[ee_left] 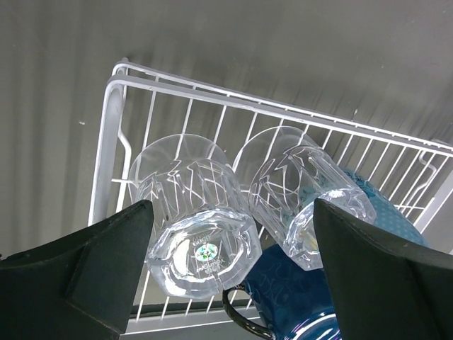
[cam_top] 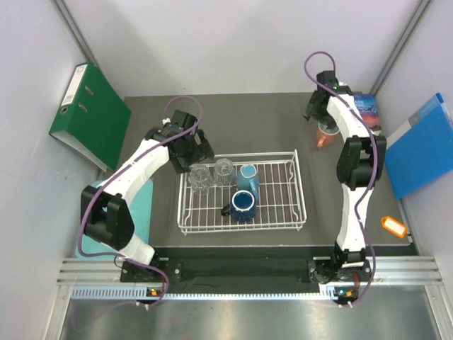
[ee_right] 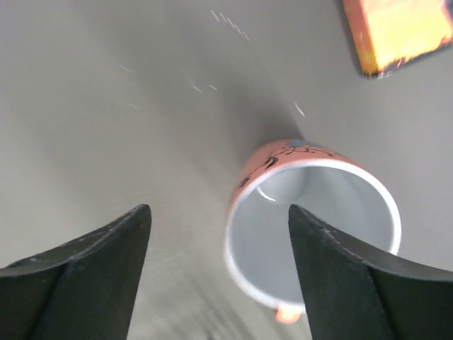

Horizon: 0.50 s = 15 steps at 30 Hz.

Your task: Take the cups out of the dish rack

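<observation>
The white wire dish rack (cam_top: 287, 216) sits mid-table. In it lie two clear glass tumblers (cam_top: 200, 177) (cam_top: 224, 168), a light blue mug (cam_top: 248, 177) and a dark blue mug (cam_top: 242, 204). My left gripper (cam_top: 191, 152) is open at the rack's far left corner. In the left wrist view its jaws straddle the base of the left tumbler (ee_left: 202, 248) without touching it, with the second tumbler (ee_left: 311, 198) and the dark blue mug (ee_left: 297, 297) beside it. The salmon-pink mug (cam_top: 325, 134) stands mouth up on the table at the far right. My right gripper (ee_right: 219, 276) is open above this mug (ee_right: 276, 159).
A green binder (cam_top: 88, 113) leans on the left wall. A blue folder (cam_top: 421, 145) leans on the right wall, with a book (cam_top: 368, 106) on the table near the pink mug. An orange tag (cam_top: 395, 225) lies at the right front. A teal mat (cam_top: 145, 205) lies left of the rack.
</observation>
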{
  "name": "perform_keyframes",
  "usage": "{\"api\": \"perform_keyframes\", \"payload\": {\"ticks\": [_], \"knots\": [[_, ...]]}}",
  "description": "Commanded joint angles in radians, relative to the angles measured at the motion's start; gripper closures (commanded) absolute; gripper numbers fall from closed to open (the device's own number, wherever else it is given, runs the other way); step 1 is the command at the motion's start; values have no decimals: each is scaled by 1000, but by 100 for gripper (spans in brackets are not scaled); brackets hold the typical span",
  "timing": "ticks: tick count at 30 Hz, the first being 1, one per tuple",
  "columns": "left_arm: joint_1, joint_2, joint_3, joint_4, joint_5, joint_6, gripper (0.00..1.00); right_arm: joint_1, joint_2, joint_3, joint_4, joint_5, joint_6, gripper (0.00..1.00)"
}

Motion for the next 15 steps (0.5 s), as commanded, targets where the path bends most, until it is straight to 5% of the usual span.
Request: {"api": "perform_keyframes", "payload": {"ticks": [1, 5, 15], "knots": [[-5, -90, 17, 41, -26, 45, 1, 13, -222, 80, 88, -16, 34, 20], [-51, -157, -6, 81, -92, 94, 1, 74, -425, -44, 231, -15, 17, 0], [-411, -222, -82, 33, -347, 172, 1, 373, -889, -593, 421, 88, -91, 0]]}}
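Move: The dark blue cup lies about 12 cm right of the left hand, 11 cm back and 8 cm down. Near the way stand the left glass, 3 cm left and 2 back of that hand, the right glass, 6 cm right and level, and the light blue cup, 14 right and 1 back. From the right hand, the dark blue cup is some 30 cm left and 30 back; the orange cup is 3 cm right, 2 back, 5 below, and the book 10 right, 2 ahead. Fast and mostly upward, nearly 30 cm, the right hand leaves the orange cup, then also swings back and left towards the rack, finishing its opening and tipping its fingers up towards forward by over 40 degrees. The left hand, empty and wide open, rises about 6 cm off the glasses, then sweeps right and back towards the dark blue cup, turning somewhat clockwise and tilting its fingers forward. ##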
